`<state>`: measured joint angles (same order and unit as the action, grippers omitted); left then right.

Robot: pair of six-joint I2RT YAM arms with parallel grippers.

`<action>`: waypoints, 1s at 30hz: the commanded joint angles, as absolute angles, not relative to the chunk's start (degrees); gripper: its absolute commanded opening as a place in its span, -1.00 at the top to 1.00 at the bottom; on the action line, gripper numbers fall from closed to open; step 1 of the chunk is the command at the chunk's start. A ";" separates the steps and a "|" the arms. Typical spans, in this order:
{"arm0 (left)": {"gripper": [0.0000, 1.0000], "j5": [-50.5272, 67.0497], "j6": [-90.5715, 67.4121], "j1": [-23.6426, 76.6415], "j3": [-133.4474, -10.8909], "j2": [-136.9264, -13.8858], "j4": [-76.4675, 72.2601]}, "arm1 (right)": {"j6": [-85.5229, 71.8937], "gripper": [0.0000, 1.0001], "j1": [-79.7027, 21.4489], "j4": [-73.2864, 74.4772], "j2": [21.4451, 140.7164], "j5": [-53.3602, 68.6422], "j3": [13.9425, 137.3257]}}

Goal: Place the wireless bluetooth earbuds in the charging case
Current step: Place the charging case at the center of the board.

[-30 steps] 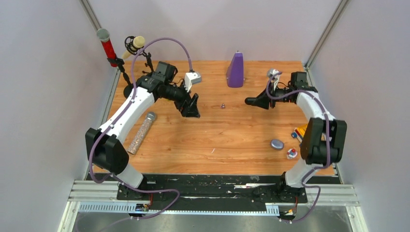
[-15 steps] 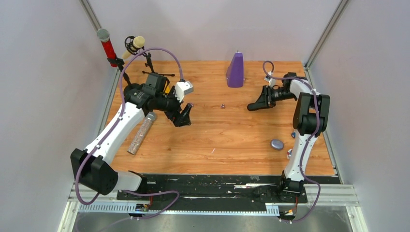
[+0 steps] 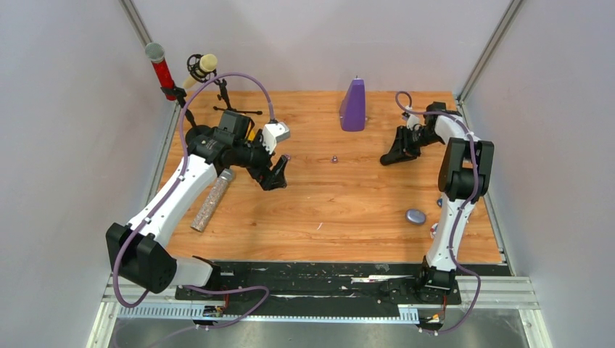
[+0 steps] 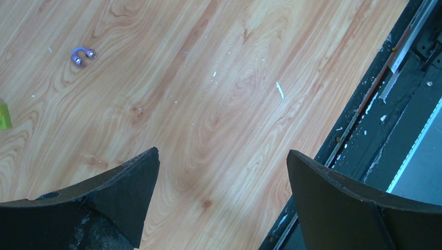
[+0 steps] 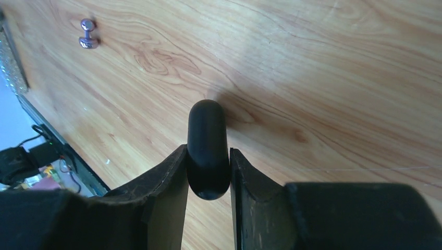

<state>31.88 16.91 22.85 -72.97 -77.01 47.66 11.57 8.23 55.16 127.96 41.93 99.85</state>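
My right gripper is shut on a black oval charging case, which stands on edge between the fingers and sticks out past their tips, low over the wood. In the top view this gripper hangs at the back right. A tiny pale purple pair of earbuds lies on the table between the arms, also showing in the right wrist view and the left wrist view. My left gripper hovers left of the buds, open wide with nothing between its fingers.
A grey-blue oval case lies at the right front. A purple wedge-shaped object stands at the back centre. A glitter-filled tube lies left, under the left arm. Two microphones stand at the back left corner. The black rail borders the near edge.
My right gripper has come down with the black case and tilted downward. The left gripper shifted slightly left and nearer early on, then stayed still.
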 commanded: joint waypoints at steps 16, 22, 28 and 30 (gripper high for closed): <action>-1.00 33.99 16.29 22.85 -72.53 -74.94 45.85 | 11.10 -0.49 6.48 56.06 125.07 22.75 104.14; -1.00 33.78 16.21 22.85 -72.30 -74.34 45.60 | 16.05 -0.76 5.58 55.97 118.78 15.55 102.72; -1.00 33.32 16.36 22.85 -72.22 -74.10 45.68 | 30.08 -0.80 4.40 56.66 104.35 18.41 89.10; -1.00 33.15 16.50 22.90 -71.98 -73.97 45.45 | 37.01 -0.83 3.48 57.24 98.69 18.26 81.03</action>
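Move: The right fingers still hold the black charging case low by one end, and the spot on the board where it is to lie is about 3 cm to the hand's left, 1 cm back and 2 cm below. The silvery beads lie some 25 cm to this hand's left and about level with it; the purple metronome stands roughly 13 cm ahead and 17 cm left, and the blue oval tin about 20 cm back and 2 cm right. From the left hand that spot is about 40 cm right, 14 cm ahead and 18 cm down. The right hand lets go of the charging case, its fingers opening from about a third to nearly full while it eases down about 1 cm and slides off to its right, the wrist tipping some 30 degrees so the fingers turn from slanting left to pointing nearly straight down. Once some 5 cm to the right, clear of the case's end, it quickly rises about 5 cm and begins to draw back towards its base, away from the case. ##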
